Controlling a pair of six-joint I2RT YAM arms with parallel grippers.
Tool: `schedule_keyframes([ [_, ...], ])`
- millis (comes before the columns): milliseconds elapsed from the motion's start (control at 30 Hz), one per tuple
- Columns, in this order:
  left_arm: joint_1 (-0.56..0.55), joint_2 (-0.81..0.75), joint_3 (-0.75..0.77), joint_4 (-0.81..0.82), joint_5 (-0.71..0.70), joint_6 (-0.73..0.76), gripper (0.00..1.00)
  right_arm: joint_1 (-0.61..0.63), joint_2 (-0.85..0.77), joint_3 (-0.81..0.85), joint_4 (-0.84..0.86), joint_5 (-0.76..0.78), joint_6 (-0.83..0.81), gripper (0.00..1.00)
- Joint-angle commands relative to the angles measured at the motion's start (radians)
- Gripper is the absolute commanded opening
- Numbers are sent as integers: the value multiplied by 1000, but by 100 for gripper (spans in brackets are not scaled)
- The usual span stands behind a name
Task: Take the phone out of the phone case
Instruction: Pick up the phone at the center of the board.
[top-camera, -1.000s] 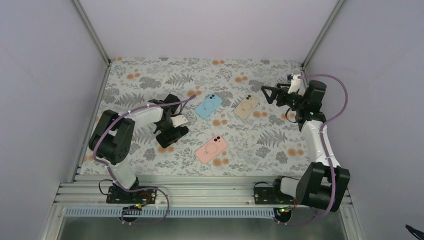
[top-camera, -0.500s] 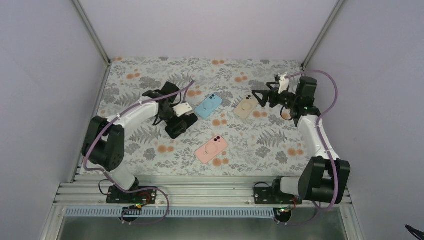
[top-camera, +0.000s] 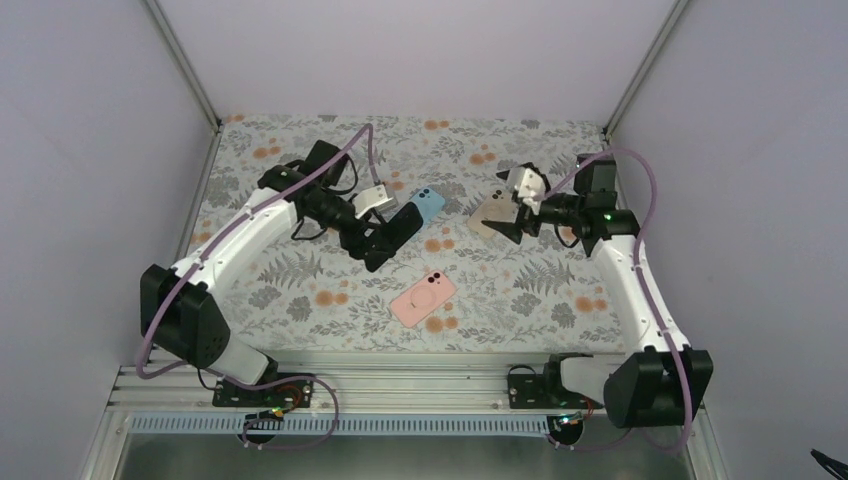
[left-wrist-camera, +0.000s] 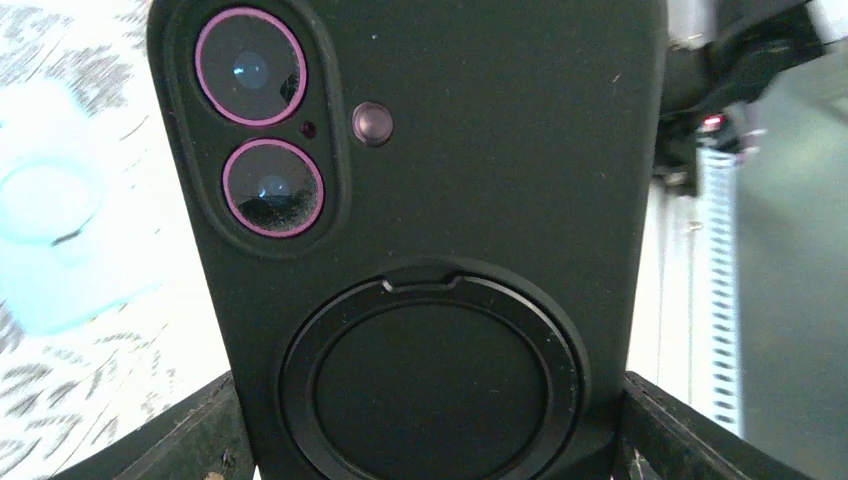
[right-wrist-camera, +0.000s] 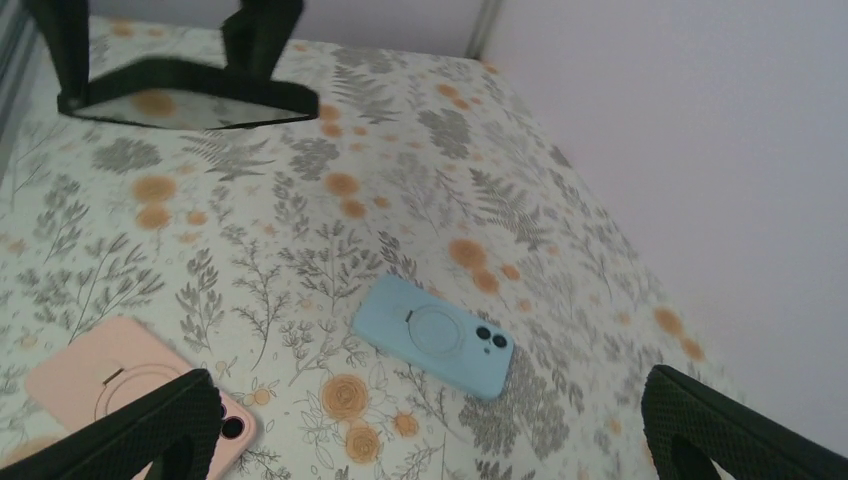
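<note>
A black phone case (left-wrist-camera: 440, 230) with the phone inside fills the left wrist view, back side up, showing two pink-rimmed lenses and a round ring. My left gripper (left-wrist-camera: 430, 440) is shut on its lower end, one finger (left-wrist-camera: 200, 430) against each long edge. In the top view this black phone (top-camera: 398, 230) hangs tilted above the mat, held by the left gripper (top-camera: 375, 240). My right gripper (top-camera: 503, 208) is open and empty, pointing left toward the black phone. In the right wrist view the black phone (right-wrist-camera: 190, 95) shows edge-on at the top.
Three other cased phones lie on the floral mat: a blue one (top-camera: 425, 205) (right-wrist-camera: 432, 335) just behind the held phone, a beige one (top-camera: 483, 218) partly under the right gripper, and a pink one (top-camera: 423, 298) (right-wrist-camera: 130, 385) nearer the front. Walls enclose the mat's sides.
The left arm has lifted the black phone off the mat and carried it right toward the middle. The right arm has swung left and now sits over the beige phone.
</note>
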Motion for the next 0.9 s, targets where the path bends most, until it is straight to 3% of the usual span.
schedule_keyframes([
  [0, -14, -33, 44, -59, 249, 74, 40, 53, -32, 67, -201, -33, -372, 99],
  [267, -48, -31, 45, -120, 319, 125, 40, 200, -142, 53, -271, -18, -657, 99],
  [500, -106, 9, 71, -222, 359, 208, 40, 394, -144, 99, -270, 24, -623, 89],
  [767, -132, 47, 113, -264, 407, 236, 40, 529, -110, 129, -341, 109, -630, 75],
  [867, -141, 59, 118, -281, 418, 249, 40, 588, -103, 120, -340, 173, -630, 66],
])
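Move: The black phone, held up in the left fingers, is about 23 cm to the left of the right hand's open fingers, some 6 cm back and 6 cm lower. On the table below, the pink phone is about 15 cm left and 11 cm back, the blue one 16 cm left and 12 cm ahead, the tan one 11 cm ahead and 3 cm left. From the left hand, the pink phone is about 10 cm right, 6 cm back and 20 cm down. The black phone, still gripped by its edges, is carried about 9 cm back and some 4 cm right and up, over towards the pink phone, turning roughly 20 degrees clockwise. Meanwhile the right hand sweeps about 14 cm back and 11 cm left towards it, swings counter-clockwise until its fingers point left and slightly down, and partly closes them; a touch can't be made out. ##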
